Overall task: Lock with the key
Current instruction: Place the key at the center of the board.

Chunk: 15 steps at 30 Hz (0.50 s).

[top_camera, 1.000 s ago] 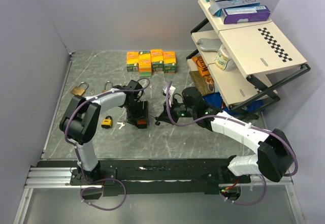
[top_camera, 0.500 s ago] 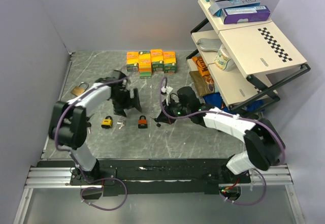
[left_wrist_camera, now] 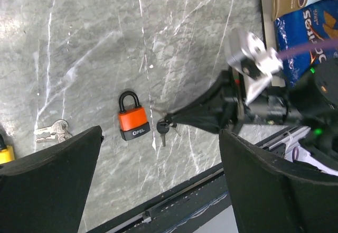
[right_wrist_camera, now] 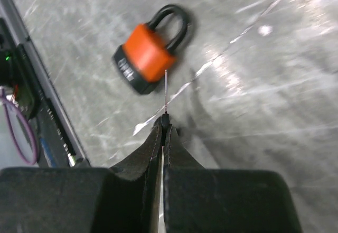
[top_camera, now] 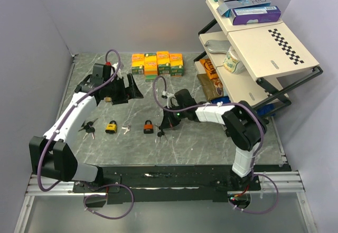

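An orange padlock (top_camera: 149, 127) (left_wrist_camera: 132, 121) (right_wrist_camera: 145, 58) with a black shackle lies flat on the grey marble table (top_camera: 211, 143). Just right of it my right gripper (top_camera: 163, 126) (right_wrist_camera: 165, 123) is low over the table, shut on a small black-headed key (left_wrist_camera: 162, 129) (right_wrist_camera: 166, 93). The key's blade points at the padlock's orange side, a short gap away. My left gripper (top_camera: 128, 91) (left_wrist_camera: 158, 190) hangs high above, at the back left, open and holding nothing, looking down on the padlock and key.
A yellow padlock (top_camera: 111, 127), a loose key bunch (top_camera: 125, 129) (left_wrist_camera: 53, 131) and silver keys (top_camera: 88, 129) lie left of the orange one. Coloured boxes (top_camera: 157, 64) stand at the back. A loaded shelf rack (top_camera: 253, 58) fills the right side.
My left gripper opened, let go of the orange padlock and rose away to the back left. The padlock now lies on the table. The right gripper brought the key down beside it.
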Tool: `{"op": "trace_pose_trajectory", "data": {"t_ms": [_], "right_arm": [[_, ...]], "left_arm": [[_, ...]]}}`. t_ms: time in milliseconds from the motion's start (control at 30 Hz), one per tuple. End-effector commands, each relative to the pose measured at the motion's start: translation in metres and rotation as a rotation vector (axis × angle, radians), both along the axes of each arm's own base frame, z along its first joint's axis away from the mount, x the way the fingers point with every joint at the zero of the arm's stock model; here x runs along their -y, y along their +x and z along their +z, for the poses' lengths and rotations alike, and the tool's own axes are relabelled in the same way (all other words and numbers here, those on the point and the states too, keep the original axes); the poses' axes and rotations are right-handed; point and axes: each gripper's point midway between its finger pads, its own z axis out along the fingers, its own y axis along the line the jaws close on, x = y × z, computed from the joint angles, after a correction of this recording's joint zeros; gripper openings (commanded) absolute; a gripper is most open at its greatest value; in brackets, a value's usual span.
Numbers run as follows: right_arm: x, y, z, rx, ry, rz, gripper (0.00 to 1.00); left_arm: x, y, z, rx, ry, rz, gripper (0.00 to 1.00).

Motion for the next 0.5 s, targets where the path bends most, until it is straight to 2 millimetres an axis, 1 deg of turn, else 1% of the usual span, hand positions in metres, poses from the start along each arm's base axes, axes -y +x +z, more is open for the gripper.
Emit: {"op": "trace_pose_trajectory", "data": {"t_ms": [0,67,100,133,167,200,233,267,300,333,367,400,433,467], "right_arm": [[-0.008,0.022,0.011,0.029,0.021,-0.008,0.11],[-0.011,0.026,0.011,0.034,0.020,-0.004,0.25],[-0.011,0.026,0.011,0.032,0.018,-0.004,0.42],[-0.012,0.029,0.013,0.037,0.021,-0.005,0.49],[-0.014,0.032,0.020,0.057,0.030,-0.005,0.55],[-0.012,0.031,0.023,0.055,0.023,-0.006,0.65],[-0.012,0.032,0.029,0.072,0.027,-0.004,0.70],[-0.012,0.033,0.044,0.114,0.042,0.008,0.73],[-0.011,0.035,0.053,0.140,0.045,0.009,0.82],[-0.010,0.035,0.071,0.174,0.057,0.014,0.85],[-0.008,0.036,0.081,0.211,0.059,0.025,0.88],[-0.007,0.038,0.093,0.245,0.066,0.027,0.91],[-0.004,0.037,0.115,0.306,0.082,0.040,0.93],[-0.003,0.036,0.125,0.338,0.088,0.048,0.95]], "left_arm": [[0.002,0.004,0.024,0.107,-0.028,-0.001,0.96],[-0.001,0.007,0.026,0.138,-0.012,0.008,0.96],[-0.002,0.008,0.029,0.154,-0.007,0.001,0.96],[-0.003,0.011,0.029,0.167,0.012,-0.013,0.96],[-0.003,0.013,0.035,0.173,0.019,-0.016,0.96],[-0.003,0.017,0.030,0.148,0.032,-0.020,0.96],[-0.004,0.019,0.029,0.142,0.053,-0.039,0.96],[-0.003,0.024,0.041,0.161,0.059,-0.056,0.96],[-0.005,0.021,0.026,0.083,0.084,-0.074,0.96],[-0.007,0.023,0.026,0.085,0.106,-0.111,0.96],[-0.004,0.027,0.040,0.110,0.093,-0.145,0.96],[-0.008,0.029,0.035,0.086,0.092,-0.157,0.96],[-0.011,0.036,0.044,0.122,0.102,-0.173,0.96],[-0.014,0.040,0.046,0.135,0.108,-0.174,0.96]]}}
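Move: Just below the right fingertips, which still pinch one key, is the spot for the bunch: about 1 cm back, level sideways and some 3 cm down. The orange padlock lies about 6 cm to the right hand's left, level with it fore and aft and 2 cm lower; the silver keys are 14 cm left and 1 cm back. From the left hand, that spot lies some 8 cm back, 11 cm right and 19 cm down. Easing about 2 cm forward at table height beside the orange padlock, the right hand opens from shut to nearly full width and lets go of the key, then lifts some 3 cm clear of the bunch. The empty left hand, still wide open, rises about 3 cm and then also heads 3 cm forward, away from the padlock. ##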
